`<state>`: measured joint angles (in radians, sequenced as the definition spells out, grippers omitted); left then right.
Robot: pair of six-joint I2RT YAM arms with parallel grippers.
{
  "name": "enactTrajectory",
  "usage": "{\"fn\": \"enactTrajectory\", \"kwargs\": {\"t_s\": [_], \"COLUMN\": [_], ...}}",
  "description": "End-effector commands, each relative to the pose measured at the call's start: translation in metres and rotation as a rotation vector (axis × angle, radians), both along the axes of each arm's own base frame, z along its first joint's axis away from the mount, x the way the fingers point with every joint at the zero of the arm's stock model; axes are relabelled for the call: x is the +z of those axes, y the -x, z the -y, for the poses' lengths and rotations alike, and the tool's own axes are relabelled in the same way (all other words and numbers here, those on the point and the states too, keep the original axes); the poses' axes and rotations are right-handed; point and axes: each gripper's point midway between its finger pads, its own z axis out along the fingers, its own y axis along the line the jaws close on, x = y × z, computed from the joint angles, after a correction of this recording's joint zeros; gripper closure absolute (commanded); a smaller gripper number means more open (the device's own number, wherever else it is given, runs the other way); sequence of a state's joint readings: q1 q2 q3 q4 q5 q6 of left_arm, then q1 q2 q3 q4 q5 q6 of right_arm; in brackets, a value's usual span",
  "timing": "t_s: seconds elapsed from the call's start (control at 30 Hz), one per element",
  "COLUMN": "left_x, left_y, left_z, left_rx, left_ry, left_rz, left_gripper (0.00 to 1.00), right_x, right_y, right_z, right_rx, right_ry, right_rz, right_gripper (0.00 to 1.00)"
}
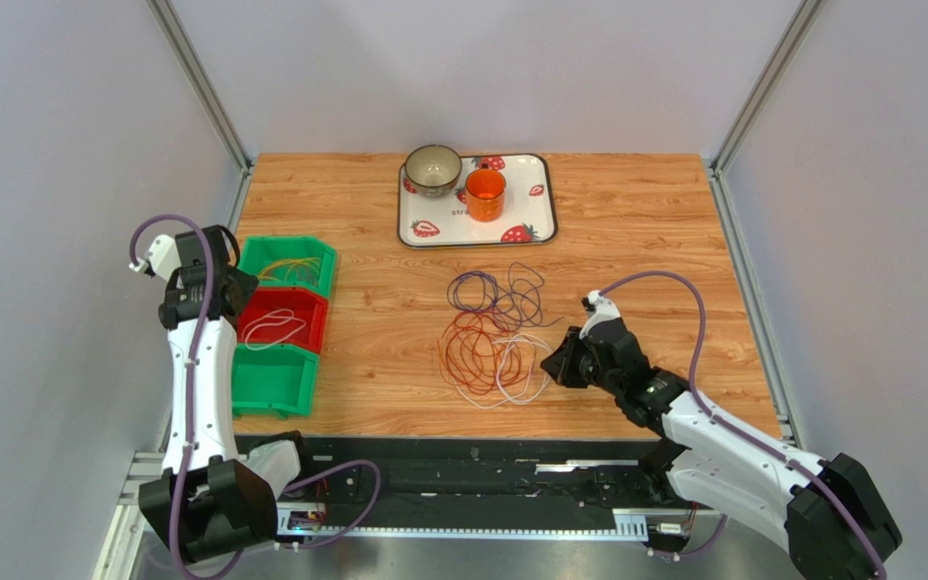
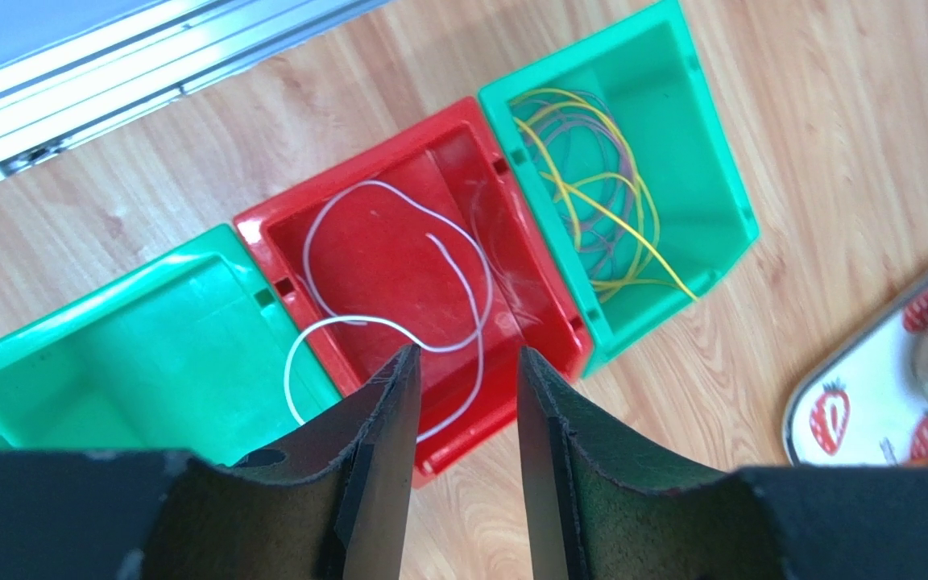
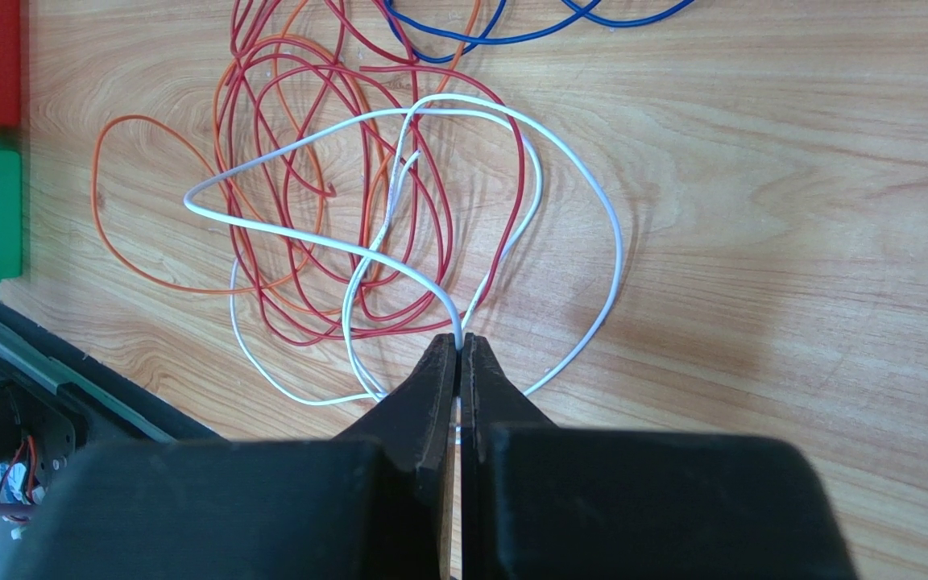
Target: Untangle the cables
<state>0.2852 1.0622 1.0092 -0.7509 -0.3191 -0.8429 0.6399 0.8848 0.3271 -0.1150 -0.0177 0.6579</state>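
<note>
The cables lie as a loose tangle (image 1: 493, 338) of red, orange, white and dark loops mid-table. In the right wrist view a white cable (image 3: 263, 226) runs out of the red and orange tangle (image 3: 348, 181) into my right gripper (image 3: 458, 344), which is shut on it. From above, that gripper (image 1: 557, 363) sits at the tangle's right edge. My left gripper (image 2: 469, 357) hangs open above the red bin (image 2: 517, 260), nothing between its fingers. One white cable (image 2: 360, 193) lies in that bin, partly draped over its wall. Yellow and purple cables (image 2: 602, 181) fill the green bin beside it.
Three bins stand in a row at the left: green (image 1: 320, 256), red (image 1: 312, 312), green (image 1: 266, 395) with nothing in it. A strawberry-patterned tray (image 1: 529, 224) at the back holds a bowl (image 1: 433, 169) and an orange cup (image 1: 485, 193). A blue cable (image 3: 493, 36) loops beyond the tangle.
</note>
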Motion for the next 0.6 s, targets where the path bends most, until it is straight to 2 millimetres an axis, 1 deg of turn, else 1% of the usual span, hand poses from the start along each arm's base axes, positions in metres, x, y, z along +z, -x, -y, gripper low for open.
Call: {"fn": "enactTrajectory", "kwargs": {"t_s": [0.0,0.13,0.17,0.23,0.27,0.3,0.33,0.37,0.4,0.43,0.47,0.5,0.53,0.57], "left_x": [0.035,0.049,0.051,0.053,0.054,0.055,0.055,0.056,0.051,0.057,0.059,0.057,0.064,0.064], "left_y": [-0.008,-0.017,-0.020,-0.025,-0.026,-0.027,-0.029,-0.028,-0.025,-0.025,-0.021,-0.017,-0.014,-0.006], "left_z": [0.019,0.061,0.080,0.107,0.127,0.143,0.162,0.183,0.197,0.220,0.236,0.249,0.265,0.283], "left_rx": [-0.154,-0.345,-0.428,-0.545,-0.633,-0.698,-0.783,-0.871,-0.932,-1.032,-1.103,-1.164,-1.242,-1.336], "left_ry": [-0.006,0.006,-0.001,0.006,0.004,0.012,0.042,0.059,0.092,0.144,0.168,0.190,0.209,0.192], "left_rz": [0.096,0.134,0.137,0.157,0.167,0.181,0.210,0.228,0.239,0.287,0.305,0.317,0.353,0.360], "left_gripper": [0.58,0.59,0.59,0.59,0.60,0.60,0.60,0.59,0.59,0.59,0.58,0.57,0.57,0.56], "right_x": [0.022,0.039,0.049,0.066,0.074,0.096,0.104,0.110,0.128,0.135,0.135,0.137,0.142,0.141], "right_y": [-0.010,-0.007,-0.007,-0.008,-0.006,-0.009,-0.009,-0.008,-0.011,-0.011,-0.010,-0.011,-0.012,-0.012], "right_z": [-0.004,-0.009,-0.008,-0.010,-0.009,-0.012,-0.013,-0.012,-0.014,-0.013,-0.011,-0.011,-0.010,-0.009], "right_rx": [-0.004,0.032,0.032,0.041,0.047,0.057,0.076,0.083,0.088,0.102,0.107,0.108,0.108,0.111], "right_ry": [-0.030,-0.037,-0.040,-0.046,-0.046,-0.066,-0.062,-0.051,-0.056,-0.043,-0.022,-0.015,-0.013,-0.002], "right_rz": [0.059,0.059,0.066,0.089,0.091,0.127,0.144,0.143,0.172,0.189,0.182,0.184,0.193,0.196], "right_gripper": [1.00,1.00,1.00,1.00,1.00,1.00,1.00,1.00,1.00,1.00,1.00,1.00,1.00,1.00]}}
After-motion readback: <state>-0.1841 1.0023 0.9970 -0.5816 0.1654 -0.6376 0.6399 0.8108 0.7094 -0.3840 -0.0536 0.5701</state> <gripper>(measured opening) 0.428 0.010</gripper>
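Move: The loose coil of the white cable, whose end the right fingers already hold, lies on the table about 6 cm to the right hand's left, 1 cm ahead and 5 cm below. The red cable is 12 cm left of that hand and 5 ahead, the blue cable 10 left and 16 ahead. From the empty left hand, the white coil is some 42 cm right, 7 back and 18 below; the red bin sits almost straight beneath, 2 cm ahead and 15 down. The white cable's held end is raised by the right hand, which keeps its pinch and, after a brief hold, climbs nearly straight up about 13 cm above the table, fingertips tilting up slightly. Meanwhile the left hand, its fingers staying part open, swings right some 20 cm from over the red bin towards the white cable, rising a little and turning clockwise about 55 degrees. ##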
